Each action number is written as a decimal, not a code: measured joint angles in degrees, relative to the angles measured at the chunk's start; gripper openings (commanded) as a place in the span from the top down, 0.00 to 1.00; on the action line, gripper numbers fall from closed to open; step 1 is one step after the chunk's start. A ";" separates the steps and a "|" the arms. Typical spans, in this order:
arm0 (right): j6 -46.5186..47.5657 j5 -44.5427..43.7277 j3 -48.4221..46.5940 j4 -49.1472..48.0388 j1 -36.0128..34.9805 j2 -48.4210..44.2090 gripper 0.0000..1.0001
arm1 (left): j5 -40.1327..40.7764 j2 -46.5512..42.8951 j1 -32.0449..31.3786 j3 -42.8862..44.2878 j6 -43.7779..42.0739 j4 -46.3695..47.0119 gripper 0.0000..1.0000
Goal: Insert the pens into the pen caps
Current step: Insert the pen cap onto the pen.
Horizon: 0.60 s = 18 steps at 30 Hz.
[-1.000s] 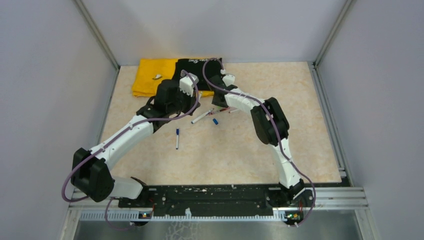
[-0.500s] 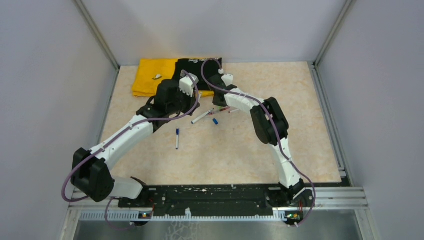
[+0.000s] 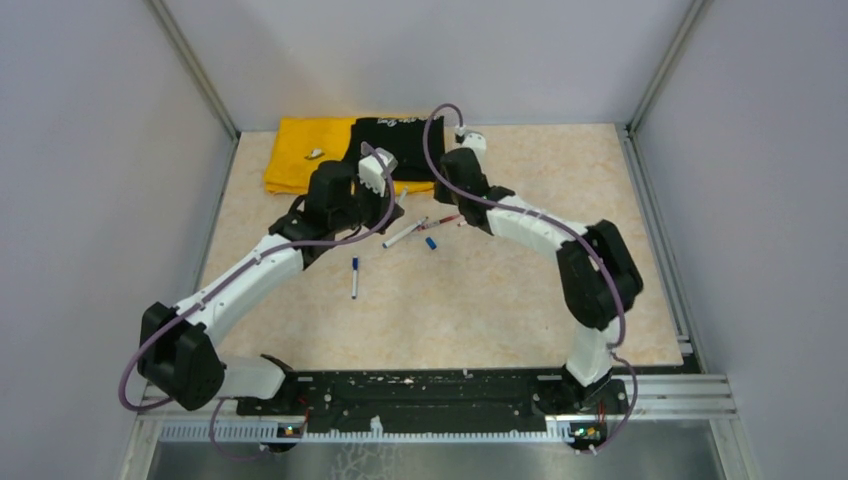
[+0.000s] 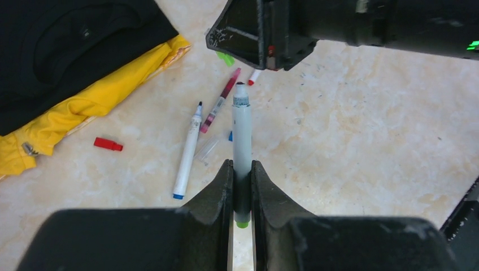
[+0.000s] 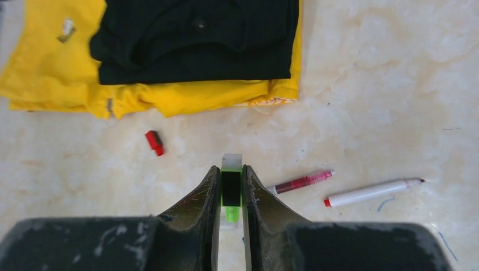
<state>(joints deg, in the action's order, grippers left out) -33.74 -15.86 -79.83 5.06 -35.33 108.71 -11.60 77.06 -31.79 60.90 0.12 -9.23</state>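
Observation:
My left gripper (image 4: 242,170) is shut on a pen (image 4: 242,130) with a pale barrel, a green rear end and a dark tip pointing away, held above the table. My right gripper (image 5: 231,179) is shut on a green pen cap (image 5: 231,189) with a clear end. It hangs just beyond the held pen's tip in the left wrist view. On the table lie a maroon pen (image 5: 302,182), a white pen with a red end (image 5: 373,192), a white pen with a blue end (image 4: 187,152), a red cap (image 5: 153,142) and a blue cap (image 3: 431,242).
A folded yellow cloth (image 5: 51,73) with a black garment (image 5: 197,39) on it lies at the back of the table. Another blue-ended pen (image 3: 354,277) lies alone nearer the arms. Grey walls stand on three sides.
My right gripper has closed on the green cap and lifted it, its elbow swinging out to the right. The left arm has barely moved.

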 measured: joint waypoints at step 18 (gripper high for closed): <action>2.25 7.19 40.46 -42.88 0.22 -42.62 1.00 | -21.90 -2.16 -1.11 -2.58 9.40 16.81 1.00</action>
<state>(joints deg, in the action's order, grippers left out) -31.48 -8.67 -39.38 -37.82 -35.11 66.08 -33.50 74.89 -32.91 58.33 9.52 7.57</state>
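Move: The green pen cap, already pinched in the right fingers, lies about 11 cm ahead of the left hand, 9 cm to its right and 8 cm lower. The pen, held tip up by the left hand, lies some 11 cm back from the right hand, 8 cm left and 10 cm higher. On the table, the white marker lies 6 cm ahead of the left hand and 20 cm below; the pink pen lies about 10 cm below the right hand, 2 cm back. The green cap, kept pinched, is carried up off the table area by the right hand, some 18 cm up, 11 cm back and 5 cm to the right, its fingers tipping up by about 35 degrees and its left side rolling up. The pen stays gripped as the left hand comes right, up and back to meet the cap, turning clockwise with its right side rising. ##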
